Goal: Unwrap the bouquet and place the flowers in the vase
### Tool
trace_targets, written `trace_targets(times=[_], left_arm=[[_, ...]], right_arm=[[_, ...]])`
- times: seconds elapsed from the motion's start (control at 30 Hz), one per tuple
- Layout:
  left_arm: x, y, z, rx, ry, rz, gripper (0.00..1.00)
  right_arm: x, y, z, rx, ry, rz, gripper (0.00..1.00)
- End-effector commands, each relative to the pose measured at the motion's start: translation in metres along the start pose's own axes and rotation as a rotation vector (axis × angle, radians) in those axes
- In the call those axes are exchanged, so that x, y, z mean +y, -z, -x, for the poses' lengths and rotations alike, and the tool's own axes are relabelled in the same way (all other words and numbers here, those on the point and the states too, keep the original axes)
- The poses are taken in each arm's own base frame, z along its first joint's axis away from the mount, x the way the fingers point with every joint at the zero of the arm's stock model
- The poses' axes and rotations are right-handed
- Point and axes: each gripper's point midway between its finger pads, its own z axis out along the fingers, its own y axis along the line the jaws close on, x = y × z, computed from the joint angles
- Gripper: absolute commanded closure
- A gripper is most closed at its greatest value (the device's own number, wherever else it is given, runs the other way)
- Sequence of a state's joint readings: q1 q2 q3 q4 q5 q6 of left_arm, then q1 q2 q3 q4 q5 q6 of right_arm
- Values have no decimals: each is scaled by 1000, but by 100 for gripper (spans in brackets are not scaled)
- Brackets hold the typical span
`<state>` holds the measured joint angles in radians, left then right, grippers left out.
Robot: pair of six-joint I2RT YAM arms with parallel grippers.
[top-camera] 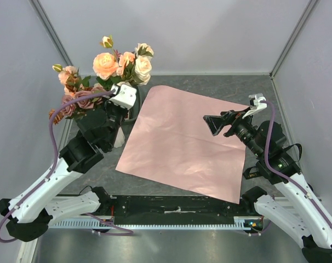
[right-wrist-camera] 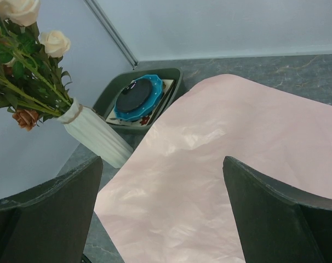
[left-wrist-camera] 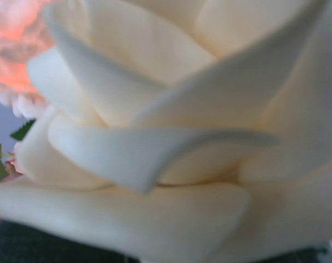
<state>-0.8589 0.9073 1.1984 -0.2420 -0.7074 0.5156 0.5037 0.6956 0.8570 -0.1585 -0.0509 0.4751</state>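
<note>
The flowers, peach, cream and mauve roses, stand upright in the white ribbed vase at the left of the table; they no longer form a wrapped bouquet. Only the vase's foot shows under my left arm in the top view. My left gripper is up among the blooms, shut; its fingers are hidden, and a cream rose fills the left wrist view. What it holds, if anything, does not show. My right gripper hovers open above the pink paper sheet, nothing between its fingers.
The pink sheet lies flat and open across the middle of the table. A dark grey tray with a blue ring sits in the back left corner behind the vase. Grey walls close in the left, back and right sides.
</note>
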Motion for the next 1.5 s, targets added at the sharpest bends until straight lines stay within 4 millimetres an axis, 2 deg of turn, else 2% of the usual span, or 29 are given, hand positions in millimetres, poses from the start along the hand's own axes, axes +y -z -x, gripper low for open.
trace_targets(times=[0.0,0.2,0.4,0.47,0.67,0.77,0.87,0.97,1.0,1.07,1.1,1.23,1.27,1.3,1.37,1.47], left_arm=[[14,-6,-6,2,190,112,98],[16,-7,-30,12,224,188,98],[8,-7,-67,59,225,215,98],[9,-7,-69,45,235,226,98],[1,-9,-92,75,214,238,98],[0,-10,-102,96,207,252,95],[-1,-10,-104,107,210,251,87],[1,-7,-105,124,214,246,74],[3,-6,-99,121,238,246,61],[3,0,-101,151,241,219,46],[5,2,-93,137,292,212,37],[1,14,-74,107,380,97,24],[5,20,-65,84,412,83,19],[3,24,-66,92,435,64,17],[6,33,-54,60,463,22,16],[-4,44,-43,51,529,-83,14]], right_arm=[[1,2,3,-14,-3,-1,2],[-1,4,3,-14,5,-9,2],[-2,3,1,-4,4,-11,2],[-2,2,0,-3,6,-12,2],[-2,2,-1,0,1,-10,2],[-2,2,-1,3,-5,-8,2],[-2,2,-2,5,-5,-9,2],[-2,2,-4,10,-6,-10,2],[-3,2,-4,10,-7,-11,2],[-3,2,-5,12,-9,-13,2],[-4,1,-6,14,-7,-13,2],[-3,0,-7,18,-14,-12,2],[-3,0,-6,17,-12,-10,2],[-4,-1,-8,24,-14,-13,2],[-4,-1,-9,26,-16,-13,2],[-4,-2,-10,30,-19,-12,2]])
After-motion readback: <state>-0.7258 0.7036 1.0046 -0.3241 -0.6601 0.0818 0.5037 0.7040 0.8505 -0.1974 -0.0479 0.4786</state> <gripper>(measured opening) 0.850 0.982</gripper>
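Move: The left hand, holding the last rose stem, has the vase's middle about 9 cm ahead, 6 cm to its left and 24 cm below. The green bin stands roughly 24 cm ahead, 14 cm left and 30 cm below, and the pink paper's middle lies some 6 cm ahead, 20 cm right and 32 cm below. From the idle right hand the vase is about 11 cm ahead, 38 cm left and 15 cm lower. The left hand lowers the held rose stem some 10 cm into the vase, opens, then backs up and away. ##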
